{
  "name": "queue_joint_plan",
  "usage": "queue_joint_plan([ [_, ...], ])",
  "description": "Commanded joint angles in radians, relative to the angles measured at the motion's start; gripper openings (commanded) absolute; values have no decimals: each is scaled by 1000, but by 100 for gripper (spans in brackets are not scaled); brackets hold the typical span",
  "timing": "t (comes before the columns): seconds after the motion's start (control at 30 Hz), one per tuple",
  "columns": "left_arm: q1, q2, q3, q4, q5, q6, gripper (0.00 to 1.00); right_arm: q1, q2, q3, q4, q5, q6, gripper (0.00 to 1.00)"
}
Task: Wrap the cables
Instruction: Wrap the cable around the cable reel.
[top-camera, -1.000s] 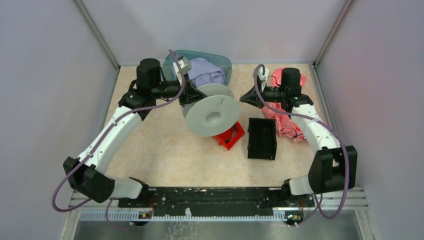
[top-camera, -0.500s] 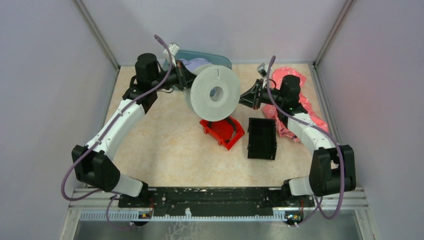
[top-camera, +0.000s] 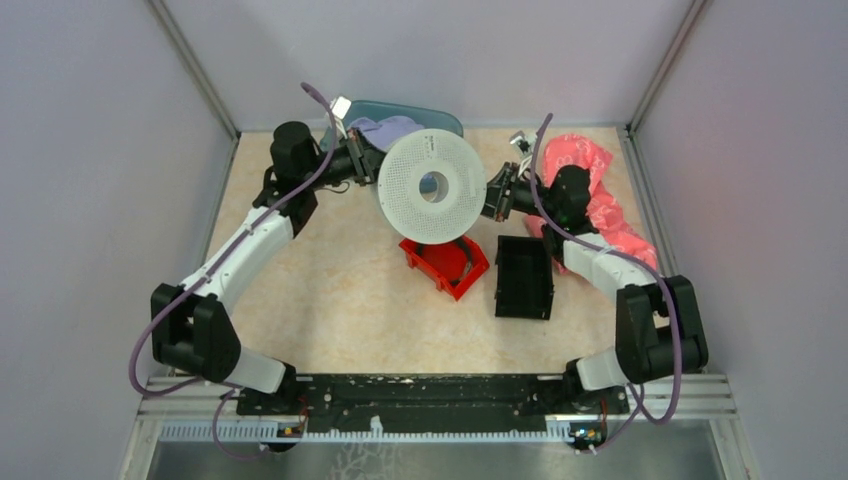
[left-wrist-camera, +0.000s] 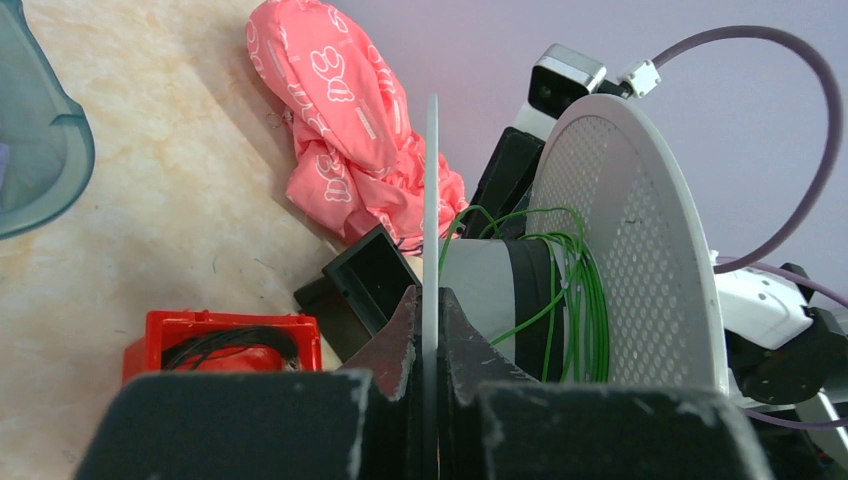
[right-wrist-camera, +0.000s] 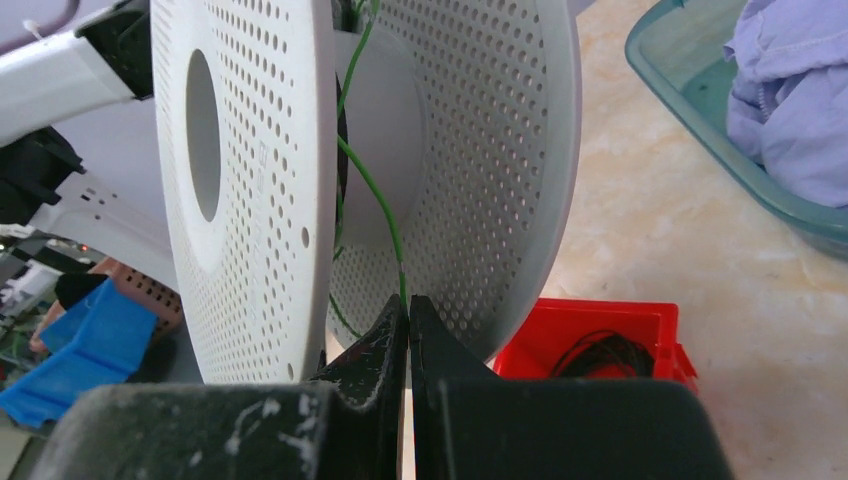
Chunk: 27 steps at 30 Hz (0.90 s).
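A white perforated spool (top-camera: 432, 186) hangs above the table, one flange facing up toward the top camera. My left gripper (left-wrist-camera: 431, 296) is shut on the thin edge of its other flange (left-wrist-camera: 431, 180), coming in from the spool's left (top-camera: 372, 165). The cables show as thin green wire (left-wrist-camera: 578, 290), wound in several turns round the grey hub. One green strand (right-wrist-camera: 372, 190) runs out between the two flanges into my right gripper (right-wrist-camera: 407, 300), which is shut on it at the spool's right side (top-camera: 497, 195).
A red bin (top-camera: 445, 262) holding black coiled cord sits under the spool, with a black bin (top-camera: 524, 277) to its right. Pink cloth (top-camera: 600, 200) lies at the back right. A teal tub (right-wrist-camera: 700, 120) with lavender cloth (right-wrist-camera: 790, 90) stands at the back.
The left arm has turned the spool so its flange faces up. The right arm has swung in close to the spool's right side.
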Motion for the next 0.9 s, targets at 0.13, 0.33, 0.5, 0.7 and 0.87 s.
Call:
queue_joint_plan([
  [0.13,12,4,-100,256,28,-144,0,33,40,-69,400,51,270,0],
  [0.33,13,14,-159,362,32,-194,0,47,72,-100,558,104,371,0],
  [0.5,13,29,-171,402,39,-224,0,46,72,-102,543,110,340,3],
  [0.7,29,33,-165,404,40,-235,0,16,36,-92,405,129,238,21],
  [0.87,53,33,-165,405,41,-241,0,-28,24,-80,319,125,178,30],
])
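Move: The right hand pinches the green cable at the reel's right rim. The reel's hub lies about 10 cm to its left, 3 cm ahead and 5 cm higher. The red box stands some 9 cm left, 3 cm ahead and 25 cm below; the black box is about 11 cm right, level fore and aft, equally low. The left hand grips the far flange's rim, with the hub about 11 cm to its right, roughly level fore and aft and 2 cm higher. The right fingers let go of the green cable beside the reel, opening to about a quarter after first carrying it another centimetre leftwards towards the hub while the wrist rolls some 10 degrees, its left side rising. Once opening, the hand eases forward and right by 1–2 cm. The left hand keeps its grip on the far flange and lowers the reel about 2.5 cm. ##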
